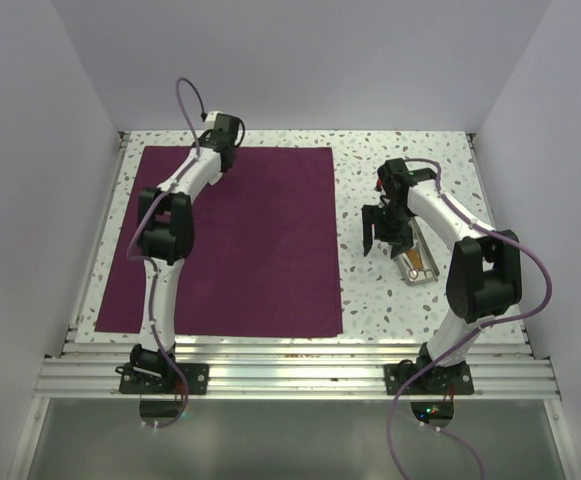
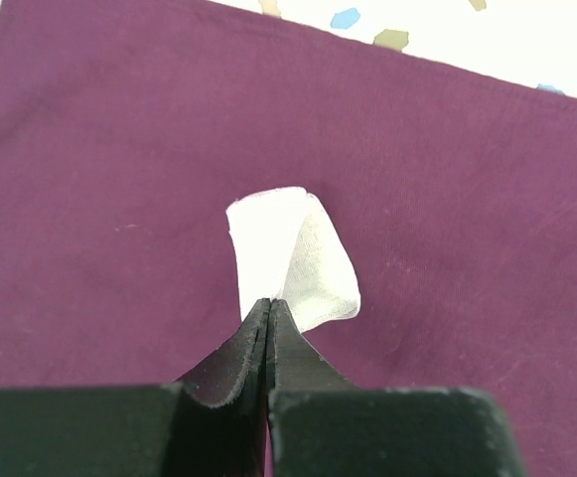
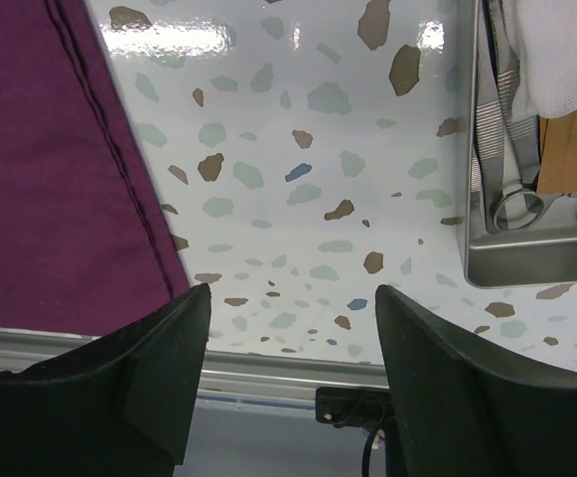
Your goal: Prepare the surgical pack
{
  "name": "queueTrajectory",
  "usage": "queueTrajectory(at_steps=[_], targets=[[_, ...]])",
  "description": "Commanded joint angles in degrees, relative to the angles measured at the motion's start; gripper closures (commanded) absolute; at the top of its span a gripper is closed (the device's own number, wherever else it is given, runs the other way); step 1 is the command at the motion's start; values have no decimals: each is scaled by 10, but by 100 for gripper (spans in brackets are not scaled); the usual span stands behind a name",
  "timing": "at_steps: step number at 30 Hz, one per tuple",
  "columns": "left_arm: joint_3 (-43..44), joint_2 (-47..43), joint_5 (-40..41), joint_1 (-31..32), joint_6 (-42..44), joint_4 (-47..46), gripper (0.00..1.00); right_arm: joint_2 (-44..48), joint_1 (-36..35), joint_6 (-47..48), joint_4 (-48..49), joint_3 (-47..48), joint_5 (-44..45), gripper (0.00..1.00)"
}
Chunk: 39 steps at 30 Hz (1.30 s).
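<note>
The surgical pack (image 1: 260, 250) is a deep purple fabric sheet lying flat on the left half of the speckled table. Its far edge shows in the left wrist view, where the sheet (image 2: 447, 199) fills the frame. My left gripper (image 1: 220, 150) hovers over the sheet's far part. In its own view the left gripper (image 2: 269, 303) is shut on a small white gauze piece (image 2: 293, 253) that sticks out beyond the tips. My right gripper (image 1: 382, 243) stands open over bare table, right of the sheet. Nothing is between the fingers of the right gripper (image 3: 293, 293), and the sheet's hemmed edge (image 3: 50, 179) lies to its left.
A metal tray (image 1: 420, 268) sits beside the right gripper. In the right wrist view the tray (image 3: 477, 268) holds ring-handled metal instruments (image 3: 506, 119), white cloth (image 3: 566, 50) and a wooden piece (image 3: 571, 149). White walls enclose the table; an aluminium rail runs along the near edge (image 1: 300, 365).
</note>
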State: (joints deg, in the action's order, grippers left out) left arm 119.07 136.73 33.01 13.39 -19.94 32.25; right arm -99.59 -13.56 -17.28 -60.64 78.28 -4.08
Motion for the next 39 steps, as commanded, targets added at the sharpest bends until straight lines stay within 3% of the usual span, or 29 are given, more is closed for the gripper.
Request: queueTrajectory(at_steps=[1,30,33,39], targets=[[23,7,-2,5,-3,-8,100,9,-1,5,3,-3,-7,29],[52,51,-29,9,2,-20,100,-2,-1,1,9,-11,-8,28],[55,50,-33,9,2,-19,83,-3,0,1,10,-11,-9,29],[42,30,-30,10,-1,-19,70,-3,-1,-1,13,-11,-14,28]])
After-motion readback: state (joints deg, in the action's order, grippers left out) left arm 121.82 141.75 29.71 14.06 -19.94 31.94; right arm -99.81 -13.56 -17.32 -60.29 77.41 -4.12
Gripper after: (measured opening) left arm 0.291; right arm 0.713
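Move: The left fingers are shut on a lifted near corner of the folded white gauze, whose middle lies about 2 cm ahead, 1 cm left and 4 cm below. The maroon cloth's far-left corner is some 8 cm beyond the gauze and 18 cm to its left. From the idle right hand, the gauze is roughly 28 cm ahead, 46 cm left and 5 cm below. Left hand lowers the pinched gauze corner about 3.5 cm, easing 2 cm right, then partly opens to release. ##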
